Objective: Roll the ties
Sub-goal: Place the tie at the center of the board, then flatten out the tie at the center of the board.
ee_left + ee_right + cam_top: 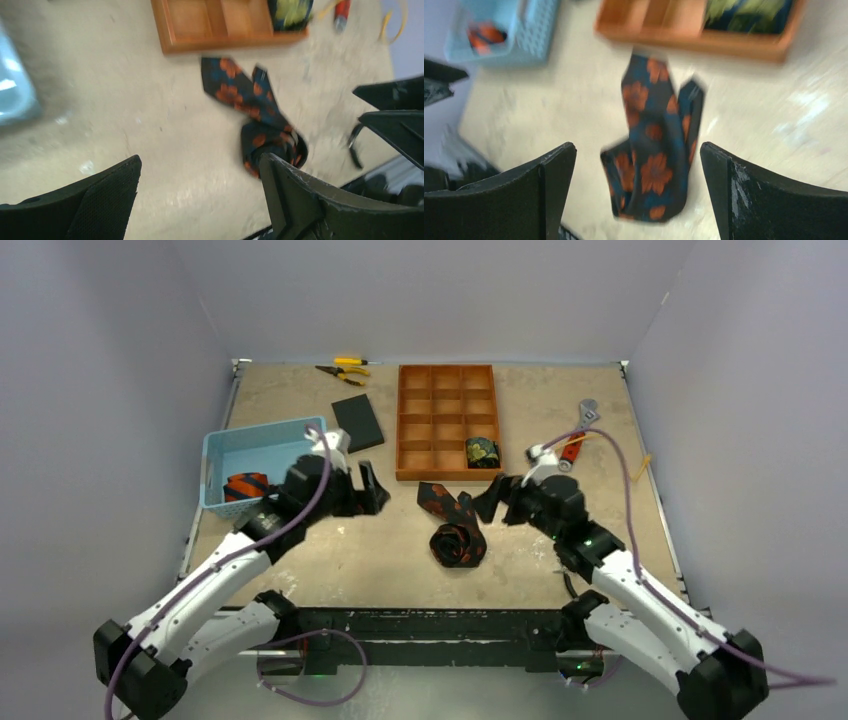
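A dark tie with red-orange flowers (457, 540) lies mid-table, its near end coiled into a loose roll and its tail (438, 498) stretching toward the tray. My left gripper (368, 490) hovers open to the left of it, and its right finger (300, 200) hides part of the roll (272, 142). My right gripper (495, 502) is open on the tie's right side, and the roll (651, 175) shows between its fingers, untouched. A rolled green-gold tie (482, 451) sits in a tray compartment. A navy tie with orange stripes (245, 486) lies in the blue basket.
The wooden compartment tray (400, 420) stands behind the tie and the blue basket (262, 435) is at the left. A black pad (357, 423) and yellow pliers (345, 368) lie at the back. A red-handled wrench (570, 448) and a yellow cord (640, 465) are at the right.
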`<action>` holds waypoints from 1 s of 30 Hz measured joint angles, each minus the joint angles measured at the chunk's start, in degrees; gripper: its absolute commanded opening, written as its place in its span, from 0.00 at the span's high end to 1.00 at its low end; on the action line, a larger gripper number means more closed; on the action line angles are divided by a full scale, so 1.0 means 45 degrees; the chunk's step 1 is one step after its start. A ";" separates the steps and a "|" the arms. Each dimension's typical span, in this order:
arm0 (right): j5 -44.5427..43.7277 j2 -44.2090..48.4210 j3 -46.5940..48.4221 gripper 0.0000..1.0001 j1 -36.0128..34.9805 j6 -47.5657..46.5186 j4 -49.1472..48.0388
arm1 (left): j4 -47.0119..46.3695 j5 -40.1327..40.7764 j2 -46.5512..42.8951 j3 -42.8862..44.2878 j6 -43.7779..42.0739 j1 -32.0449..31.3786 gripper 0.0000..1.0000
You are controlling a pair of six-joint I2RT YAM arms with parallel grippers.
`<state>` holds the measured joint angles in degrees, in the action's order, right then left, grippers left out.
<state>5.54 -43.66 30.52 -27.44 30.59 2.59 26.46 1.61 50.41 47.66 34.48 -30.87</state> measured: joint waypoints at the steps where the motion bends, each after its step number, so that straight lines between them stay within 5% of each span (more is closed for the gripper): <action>1: -0.0092 -0.0515 -0.0253 0.01 -0.0495 0.0039 0.0199 | -0.0199 -0.0034 0.0175 -0.0505 0.0107 -0.0442 0.15; 8: -0.2778 -0.3842 0.0223 0.01 -0.5940 0.1146 0.1880 | -0.1962 0.0073 0.1321 -0.3458 0.1399 -0.2905 0.17; 15: -0.6008 -0.7601 0.1972 0.04 -0.7402 0.2594 0.3181 | -0.3313 0.0452 0.0816 -0.4755 0.2458 -0.3254 0.18; 17: -0.6679 -0.8655 0.2336 0.19 -0.7461 0.3002 0.3502 | -0.3483 0.0563 0.0583 -0.4925 0.2594 -0.3254 0.18; 20: -0.7363 -0.9476 0.2710 0.57 -0.7495 0.3225 0.3735 | -0.3580 0.0753 0.0311 -0.5124 0.2783 -0.3259 0.18; 25: -0.7291 -0.8529 0.2691 0.94 -0.7184 0.3104 0.3730 | -0.3531 0.1151 -0.0253 -0.5285 0.2890 -0.3259 0.18; 30: -0.4852 -0.4556 0.2458 1.00 -0.5911 0.2001 0.2569 | -0.3293 0.2025 -0.1321 -0.5275 0.2871 -0.3259 0.15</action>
<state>-16.29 -64.16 41.58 -54.04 39.59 14.15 11.64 10.72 44.47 23.92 47.40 -45.54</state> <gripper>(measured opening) 0.062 0.828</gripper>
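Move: The loosely rolled part of the floral tie lies about 7 cm back, 7 cm left and 17 cm below the open right hand. The camouflage tie in the tray sits some 20 cm ahead of that hand, level sideways, 15 cm lower. From the left hand, the floral tie's roll lies about 8 cm back, 22 cm to the right and 19 cm down. Right hand sinks some 17 cm, swinging back-left, pinches the floral tie, lifts 11; left, still open, sinks 10. ##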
